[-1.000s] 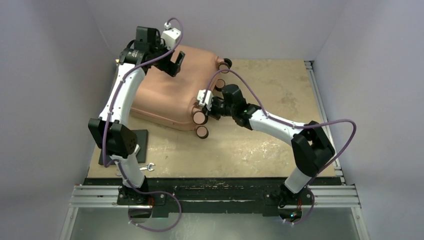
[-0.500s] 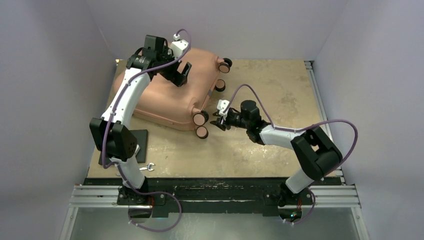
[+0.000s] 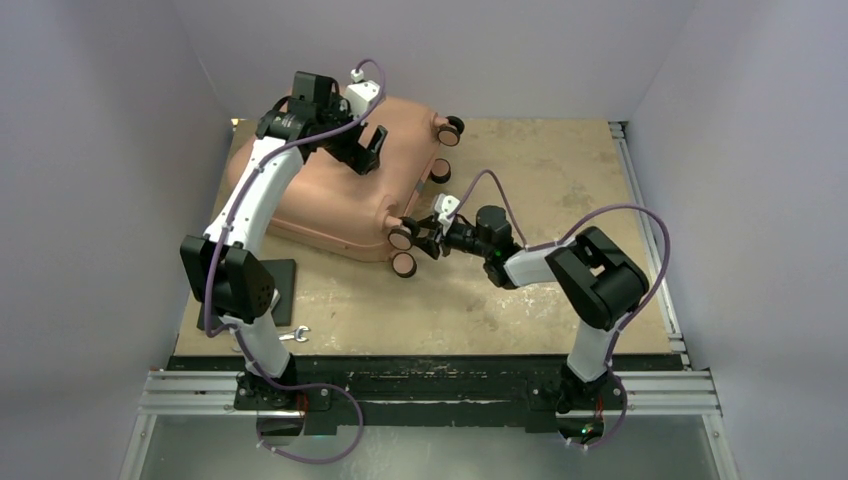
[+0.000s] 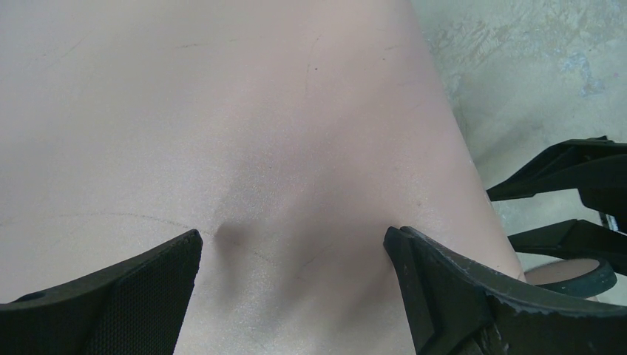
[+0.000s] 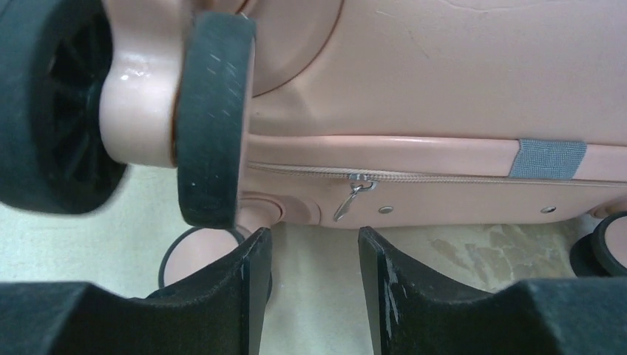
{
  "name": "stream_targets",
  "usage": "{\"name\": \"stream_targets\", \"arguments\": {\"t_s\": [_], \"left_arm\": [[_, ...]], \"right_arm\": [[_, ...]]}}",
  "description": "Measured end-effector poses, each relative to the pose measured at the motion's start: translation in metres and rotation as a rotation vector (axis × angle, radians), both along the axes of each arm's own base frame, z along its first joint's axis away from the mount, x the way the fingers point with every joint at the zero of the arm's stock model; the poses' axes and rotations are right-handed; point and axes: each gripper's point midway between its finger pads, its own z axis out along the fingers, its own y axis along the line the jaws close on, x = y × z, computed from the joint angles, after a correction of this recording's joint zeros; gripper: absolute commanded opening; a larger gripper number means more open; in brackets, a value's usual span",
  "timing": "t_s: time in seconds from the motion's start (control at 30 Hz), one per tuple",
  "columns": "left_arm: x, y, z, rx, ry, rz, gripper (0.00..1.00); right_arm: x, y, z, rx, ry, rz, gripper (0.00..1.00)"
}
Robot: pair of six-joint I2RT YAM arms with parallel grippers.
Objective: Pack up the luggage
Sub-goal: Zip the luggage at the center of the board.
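Observation:
The luggage [image 3: 330, 185], a salmon-pink hard-shell case, lies flat and closed at the back left of the table. My left gripper [image 3: 370, 150] hovers wide open over its upper shell [image 4: 259, 133], nothing between the fingers. My right gripper [image 3: 420, 235] stands open at the case's near right corner, beside the pink-and-black wheels [image 3: 402, 250]. In the right wrist view the zipper [image 5: 444, 177] runs shut along the side, and its metal pull [image 5: 351, 196] hangs just beyond my empty fingertips [image 5: 255, 255]. A large wheel [image 5: 211, 118] fills the upper left.
A flat black pad [image 3: 285, 285] lies by the left arm's elbow, and a small metal wrench [image 3: 295, 334] near the table's front edge. Further wheels [image 3: 447, 130] stick out at the case's far right corner. Bare tabletop [image 3: 560, 170] spreads to the right.
My right gripper stayed at the case's corner, sank a little, opened, and now faces the zipper side low by the wheels. The left gripper shifted slightly right over the shell.

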Motion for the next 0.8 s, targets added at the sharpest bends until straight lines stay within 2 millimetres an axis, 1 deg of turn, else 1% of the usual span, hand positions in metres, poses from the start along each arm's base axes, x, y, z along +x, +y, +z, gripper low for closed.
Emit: {"name": "stream_targets", "arguments": {"t_s": [0.1,0.23,0.3,0.33,0.37,0.47,0.6,0.73,0.8], "left_arm": [[-0.001,-0.002,0.001,-0.003,-0.003,-0.004,0.99],[-0.002,-0.005,0.003,-0.014,-0.003,-0.009,0.99],[-0.003,-0.006,0.005,-0.017,-0.006,-0.015,0.99],[-0.004,-0.007,0.005,-0.019,-0.007,-0.018,0.99],[-0.004,-0.008,0.006,-0.021,-0.008,-0.021,0.99],[-0.007,-0.012,0.009,-0.029,-0.013,-0.033,0.99],[-0.011,-0.018,0.014,-0.042,-0.018,-0.056,0.99],[-0.019,-0.032,0.019,-0.054,-0.025,-0.096,0.98],[-0.027,-0.043,0.022,-0.056,-0.029,-0.13,0.97]], "right_arm": [[0.005,0.004,-0.004,0.017,0.017,-0.01,0.5],[0.014,0.009,0.005,0.057,0.009,-0.022,0.49],[0.019,0.011,0.01,0.074,0.003,-0.032,0.47],[0.022,0.012,0.012,0.079,-0.001,-0.039,0.45],[0.024,0.013,0.013,0.082,0.0,-0.043,0.4],[0.03,0.015,0.011,0.089,0.01,-0.051,0.23],[0.029,0.018,0.006,0.089,0.031,-0.038,0.0],[0.028,0.018,0.004,0.082,0.038,-0.033,0.0],[0.028,0.017,0.003,0.079,0.035,-0.036,0.0]]}}
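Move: The zipper puller hangs on the suitcase's wheeled side, about 3 cm ahead and 3 cm left of the right hand, level with it. The upper near wheel stands 2 cm behind and 2 cm left of that hand, some 5 cm above; the lower near wheel is 6 cm back, 2 cm left, 5 cm down. The grey strap lies 10 cm ahead, 1 cm right, 2 cm up. From the left hand the puller is roughly 9 cm back, 5 cm right and 13 cm down. The zipper puller is reached by the half-open right hand, which slides forward and somewhat left, about 3 cm, past the near wheels; there it stops and its fingers shut, pinching the puller at the zip line. Meanwhile the left hand, still wide open, drifts some 5 cm right and back over the shell, rising a little and turning slightly clockwise. ##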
